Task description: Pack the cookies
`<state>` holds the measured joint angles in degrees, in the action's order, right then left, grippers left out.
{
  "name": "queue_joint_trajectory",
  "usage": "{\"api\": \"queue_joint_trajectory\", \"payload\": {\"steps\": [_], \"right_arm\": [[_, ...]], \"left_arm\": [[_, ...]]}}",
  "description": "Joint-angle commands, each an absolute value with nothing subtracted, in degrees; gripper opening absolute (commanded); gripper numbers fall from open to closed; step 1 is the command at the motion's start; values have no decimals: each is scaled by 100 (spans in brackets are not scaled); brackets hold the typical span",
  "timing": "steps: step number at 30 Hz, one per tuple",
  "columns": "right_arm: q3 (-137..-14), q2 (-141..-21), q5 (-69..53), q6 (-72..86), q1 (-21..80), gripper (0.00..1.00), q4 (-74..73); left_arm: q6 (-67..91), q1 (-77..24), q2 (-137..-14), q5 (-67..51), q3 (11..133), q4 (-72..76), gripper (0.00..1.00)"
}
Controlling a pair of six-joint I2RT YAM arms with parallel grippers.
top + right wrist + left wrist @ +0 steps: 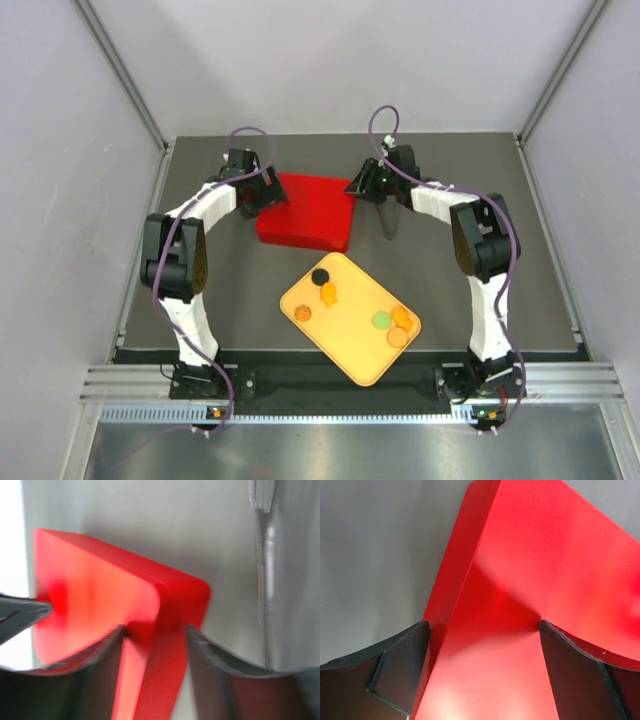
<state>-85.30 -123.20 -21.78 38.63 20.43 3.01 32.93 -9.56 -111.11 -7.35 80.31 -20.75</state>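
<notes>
Several cookies lie on a yellow tray (355, 365) near the front: a black one (320, 274), a green one (381, 320) and orange ones (303, 312). Behind the tray sits a closed red box (310, 215). My left gripper (262, 200) stands open at the box's left end. In the left wrist view its jaws (484, 625) straddle the edge of the red box (530, 555), one finger beside the side wall and one over the top. My right gripper (365, 190) is at the right end. In the blurred right wrist view it (156, 628) straddles an edge of the red box (100, 600).
The dark table is walled by pale panels with metal posts (262, 580) close behind the box. A metal rail (340, 385) runs along the near edge by both arm bases. A dark blurred tip (20, 615) shows at the box's far end.
</notes>
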Motion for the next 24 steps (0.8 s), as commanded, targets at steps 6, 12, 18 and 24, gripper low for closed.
{"api": "queue_joint_trajectory", "payload": {"steps": [6,12,18,24], "right_arm": [[-8650,-12191,-2021,3296,2110,72,-501],[-7939,-11383,-2407,3164,2030,76,-334],[-6470,-10495,-3057,3331,2091,76,561],[-5661,-10142,-3050,3436,2381,73,1089]], "left_arm": [[4104,-1160,-10768,-53,6900,-2031,92],[4184,-1160,-10661,-53,6794,-1969,92],[4219,-1160,-10644,123,6776,-1960,92],[4262,-1186,-10740,105,6776,-1934,91]]}}
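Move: The right gripper is closed part-way over the right edge of the lidded red box, near its far corner. The near right corner, its next place, lies about 15 cm back, 1 cm left and level in height; the box's middle is 5 cm back and 13 cm left. The tongs lie some 9 cm right and 5 cm back, the yellow tray's middle 34 cm back and 1 cm left. From the left gripper, that near corner is about 11 cm back and 21 cm right. Open the right gripper to let go of the lid's edge near the far right corner, then sweep it back about 13 cm along the box's right side, with 2 cm of drift rightwards, to bring its left finger beside the near right corner. Keep the left gripper astride the box's left edge, easing it back about 1.5 cm while it turns some 10 degrees counter-clockwise. ##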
